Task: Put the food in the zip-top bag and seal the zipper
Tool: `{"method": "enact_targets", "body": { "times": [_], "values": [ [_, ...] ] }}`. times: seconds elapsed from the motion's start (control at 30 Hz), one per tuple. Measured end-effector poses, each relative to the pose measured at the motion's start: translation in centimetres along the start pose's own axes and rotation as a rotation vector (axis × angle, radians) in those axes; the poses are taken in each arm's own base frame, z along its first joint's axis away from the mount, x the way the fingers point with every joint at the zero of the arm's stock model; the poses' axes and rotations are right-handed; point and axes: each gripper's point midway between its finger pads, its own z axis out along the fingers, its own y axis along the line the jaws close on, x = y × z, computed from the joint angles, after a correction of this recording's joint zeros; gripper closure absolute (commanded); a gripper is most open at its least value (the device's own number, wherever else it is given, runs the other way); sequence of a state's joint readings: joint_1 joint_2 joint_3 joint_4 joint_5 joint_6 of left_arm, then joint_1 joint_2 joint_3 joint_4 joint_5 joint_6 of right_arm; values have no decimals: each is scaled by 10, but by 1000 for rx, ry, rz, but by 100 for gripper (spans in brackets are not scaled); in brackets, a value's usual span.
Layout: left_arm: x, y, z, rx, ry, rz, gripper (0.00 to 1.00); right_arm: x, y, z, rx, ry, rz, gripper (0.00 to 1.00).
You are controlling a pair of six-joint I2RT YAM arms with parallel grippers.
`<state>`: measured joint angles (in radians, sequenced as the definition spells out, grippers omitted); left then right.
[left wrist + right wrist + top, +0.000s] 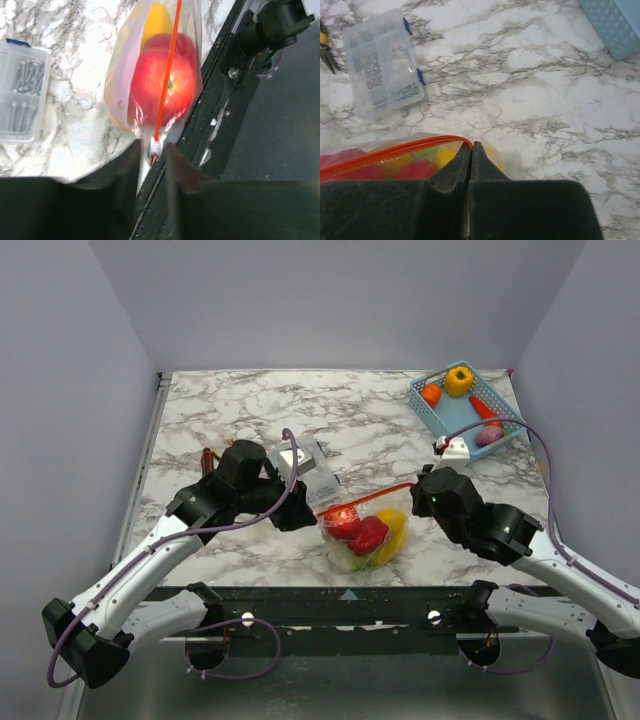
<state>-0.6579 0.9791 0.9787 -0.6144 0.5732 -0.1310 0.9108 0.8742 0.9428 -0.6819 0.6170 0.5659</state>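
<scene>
The zip-top bag (365,532) is held up near the table's front edge and holds red (362,532) and yellow food (392,528). In the left wrist view a red apple-like piece (160,95) and a yellow piece (157,20) show through the plastic. The red-orange zipper (167,80) runs down to a white slider (155,146). My left gripper (152,150) stands slightly open around that slider, with a gap on both sides. My right gripper (471,146) is shut on the bag's other corner, pinching the end of the zipper (395,150).
A blue mesh basket (455,418) at the back right holds more toy food, including a yellow pepper (460,380). A rigid clear parts box (305,470) sits just behind my left gripper. Pliers (208,460) lie at the left. The table's front edge runs just below the bag.
</scene>
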Motion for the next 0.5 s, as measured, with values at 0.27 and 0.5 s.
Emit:
{"method": "enact_targets", "body": {
  "times": [0.27,0.5],
  "values": [
    [-21,10,-7,-100,-50,-36,26,4,-22,14,150,-3,-41,100],
    [-80,23,-32,-254,-277,31,23,21,-62,53,370,90,-54,100]
  ]
}}
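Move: The food-filled zip-top bag hangs between the hands, its zipper strip held at either end. Its bulk lies about 11 cm to the right of the left hand, roughly level with it fore and aft and some 10 cm lower; from the right hand it is 10 cm left, 7 cm back and as far below. On the table, the clear screw box sits about 17 cm ahead of the left hand and 2 cm left; the blue basket is some 26 cm ahead of the right hand and 16 cm right. Upward and forward goes the left hand, about 7 cm up and 5 cm out, opening wide to let go of its zipper end and turning some 20 degrees, mostly counter-clockwise. The right hand keeps its pinch on the other end and lowers it about 5 cm while going right and forward, turning clockwise with its left side dipping, drawing the strip forward over the table. ##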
